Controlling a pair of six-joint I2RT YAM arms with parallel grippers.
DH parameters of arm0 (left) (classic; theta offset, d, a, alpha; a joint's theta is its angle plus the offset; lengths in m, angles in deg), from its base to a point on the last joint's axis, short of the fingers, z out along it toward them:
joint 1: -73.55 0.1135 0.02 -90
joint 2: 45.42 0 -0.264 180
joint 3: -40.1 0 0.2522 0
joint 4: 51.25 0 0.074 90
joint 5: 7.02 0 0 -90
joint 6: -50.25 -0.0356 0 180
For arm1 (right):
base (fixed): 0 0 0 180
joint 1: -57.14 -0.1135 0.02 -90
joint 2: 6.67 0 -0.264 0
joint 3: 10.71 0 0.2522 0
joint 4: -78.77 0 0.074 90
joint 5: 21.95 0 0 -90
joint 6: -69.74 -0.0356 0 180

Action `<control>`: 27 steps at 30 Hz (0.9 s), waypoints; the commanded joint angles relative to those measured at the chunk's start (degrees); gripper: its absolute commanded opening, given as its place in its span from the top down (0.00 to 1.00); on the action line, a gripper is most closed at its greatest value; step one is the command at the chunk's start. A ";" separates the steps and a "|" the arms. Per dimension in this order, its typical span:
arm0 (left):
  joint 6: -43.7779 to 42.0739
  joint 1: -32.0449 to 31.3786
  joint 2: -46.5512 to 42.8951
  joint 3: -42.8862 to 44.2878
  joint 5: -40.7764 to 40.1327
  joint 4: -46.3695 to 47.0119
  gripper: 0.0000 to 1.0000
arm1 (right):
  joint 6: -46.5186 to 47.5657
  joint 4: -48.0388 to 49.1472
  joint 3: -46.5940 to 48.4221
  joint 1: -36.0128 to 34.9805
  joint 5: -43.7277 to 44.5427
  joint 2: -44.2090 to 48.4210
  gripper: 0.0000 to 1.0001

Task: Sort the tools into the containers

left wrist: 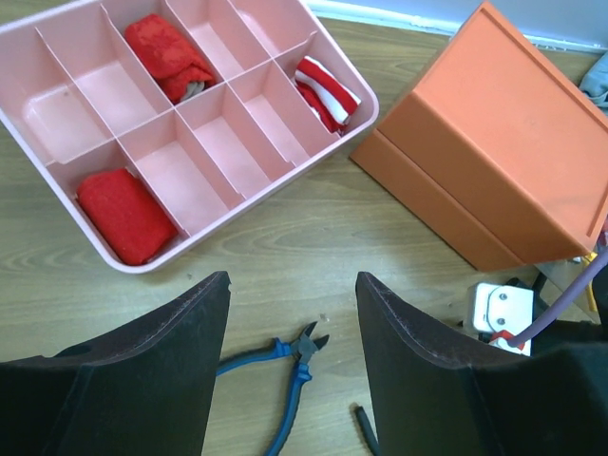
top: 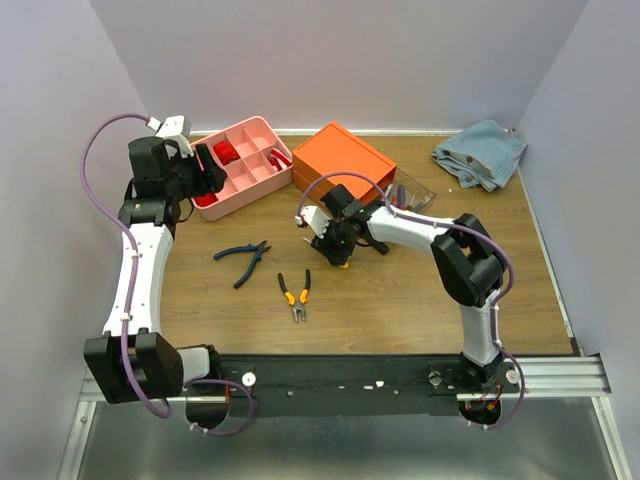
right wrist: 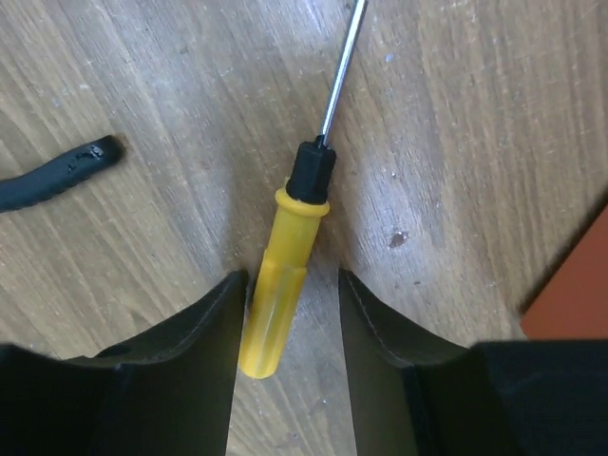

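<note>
A yellow-handled screwdriver (right wrist: 275, 299) lies flat on the wooden table. My right gripper (right wrist: 292, 275) straddles its handle: the left finger is against the handle, the right finger stands a gap away, so the jaws are open. In the top view that gripper (top: 335, 252) is low, in front of the orange box (top: 342, 158). My left gripper (left wrist: 293, 285) hovers open and empty beside the pink divided tray (left wrist: 366, 109). Blue-handled pliers (left wrist: 290, 366) lie below it. Orange-handled pliers (top: 294, 292) lie nearer the front.
The pink tray holds red items (left wrist: 123, 214) in three compartments. A clear bin sits beside the orange box on its right. A blue-grey cloth (top: 482, 152) lies at the back right. A black handle tip (right wrist: 57, 176) lies left of the screwdriver.
</note>
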 commanded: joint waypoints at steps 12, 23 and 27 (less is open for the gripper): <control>13.15 -0.04 3.73 0.58 4.51 7.68 0.37 | -8.88 -10.77 11.88 2.85 -0.87 7.92 0.99; 14.39 -10.76 7.42 7.78 5.48 12.70 0.37 | -47.28 -12.62 12.70 24.64 3.17 22.53 0.99; 12.63 -13.05 5.93 6.91 4.08 12.09 0.37 | -51.35 -11.66 5.31 25.27 3.51 26.92 0.99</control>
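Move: The yellow screwdriver's handle lies right between the right hand's open fingers, about 1 cm below them at most. The open clear drawer is some 12 cm ahead and 14 cm to the right; the hammer's black head is 5 cm ahead and 8 cm right; the yellow-handled pliers are 9 cm back and 11 cm left. From the left hand, the handle is roughly 30 cm right, 7 cm back and 27 cm below. Right fingers pinch the handle, rising some 25 cm, right and clockwise, over the drawer; left hand shifts right. ##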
